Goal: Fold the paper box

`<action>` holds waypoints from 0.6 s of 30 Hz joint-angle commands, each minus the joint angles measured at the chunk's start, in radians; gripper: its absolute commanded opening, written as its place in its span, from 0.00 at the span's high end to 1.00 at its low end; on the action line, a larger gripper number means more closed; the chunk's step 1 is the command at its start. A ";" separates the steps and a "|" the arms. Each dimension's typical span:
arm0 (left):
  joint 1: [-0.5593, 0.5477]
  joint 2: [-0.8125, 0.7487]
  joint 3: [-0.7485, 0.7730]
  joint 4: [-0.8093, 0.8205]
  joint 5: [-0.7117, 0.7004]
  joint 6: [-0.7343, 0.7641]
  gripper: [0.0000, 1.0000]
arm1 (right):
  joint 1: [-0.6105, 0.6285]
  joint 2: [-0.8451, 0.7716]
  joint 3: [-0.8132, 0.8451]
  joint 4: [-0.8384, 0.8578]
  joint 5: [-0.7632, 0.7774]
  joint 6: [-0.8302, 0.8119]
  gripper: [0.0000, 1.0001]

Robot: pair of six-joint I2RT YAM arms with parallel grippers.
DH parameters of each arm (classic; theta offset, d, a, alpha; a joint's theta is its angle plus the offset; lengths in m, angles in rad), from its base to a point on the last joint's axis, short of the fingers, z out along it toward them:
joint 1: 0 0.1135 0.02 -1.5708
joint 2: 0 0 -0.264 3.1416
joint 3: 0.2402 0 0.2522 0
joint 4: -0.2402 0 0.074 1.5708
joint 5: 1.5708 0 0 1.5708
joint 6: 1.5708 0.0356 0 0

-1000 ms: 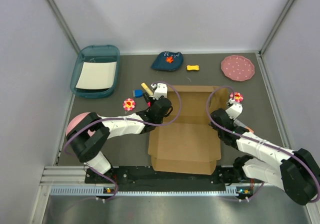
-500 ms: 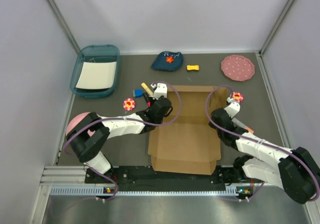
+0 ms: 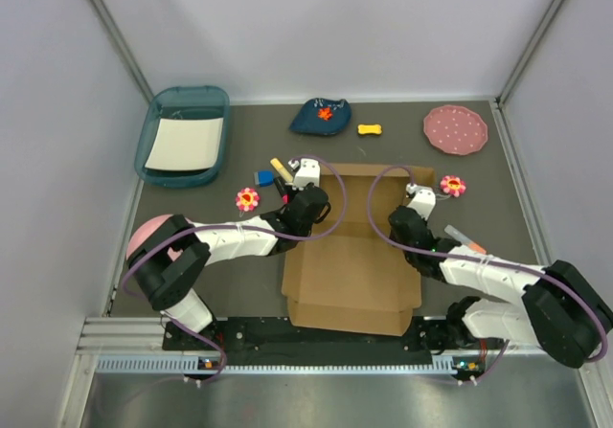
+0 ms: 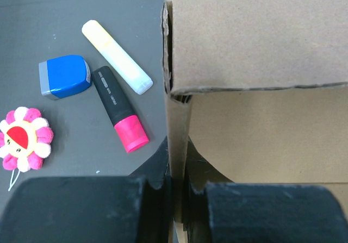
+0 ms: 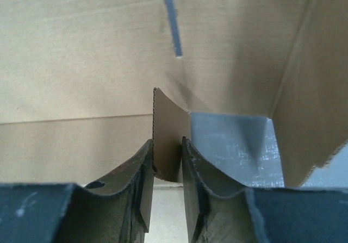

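The paper box [image 3: 354,265] is brown corrugated cardboard lying in the middle of the table, with its left and far walls raised. My left gripper [image 3: 305,198] is shut on the upright left wall [image 4: 176,123], near the far left corner; its own view shows the gripper [image 4: 178,172] with a finger on each side of the wall. My right gripper [image 3: 404,219] is at the box's right side. In its own view the gripper [image 5: 167,150] has a narrow cardboard flap [image 5: 169,126] loose between its slightly open fingers, with the box's inner walls [image 5: 81,63] behind.
Left of the box lie a blue block [image 4: 65,76], a yellow highlighter [image 4: 116,57], a black-and-pink marker [image 4: 119,111] and a flower toy [image 4: 26,138]. A teal tray [image 3: 153,141], a dark cloth [image 3: 321,116], a yellow bone toy [image 3: 370,129] and a pink plate [image 3: 456,129] sit at the back. A second flower toy [image 3: 452,186] lies right of the box.
My right gripper has moved left, in over the box's right side, and its jaws have narrowed around a flap. The left arm has not moved.
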 commanded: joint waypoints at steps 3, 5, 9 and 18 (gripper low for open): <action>-0.005 0.034 -0.026 -0.139 0.065 -0.001 1.00 | 0.052 0.014 0.054 0.020 -0.003 -0.042 0.64; -0.006 0.037 -0.028 -0.139 0.065 -0.002 1.00 | 0.053 0.005 0.053 0.006 0.011 -0.039 0.59; -0.003 0.037 -0.033 -0.137 0.057 -0.001 1.00 | 0.052 -0.131 0.056 -0.092 0.040 -0.048 0.45; -0.005 0.037 -0.037 -0.139 0.048 -0.005 1.00 | 0.052 -0.479 0.139 -0.368 -0.015 -0.157 0.26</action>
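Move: The small corner tab stands right between my right fingertips, at the box's far right inside corner. The upright far panel with its slot is about 5 cm ahead of that hand and 5 cm higher. The panel's right side flap is some 5 cm to the right and 5 cm ahead. The flower is roughly 12 cm right and 9 cm ahead, on the table. From my left hand the tab lies about 17 cm right, 7 cm back and a little lower. I ease my right hand about 1 cm left while spreading its fingers wide, let go of the corner tab, then lift quickly up and out of the corner, some 8 cm, drifting slightly back, with the fingertips tipping up a little. My left hand stays put, still pinching the far left edge of the box. ##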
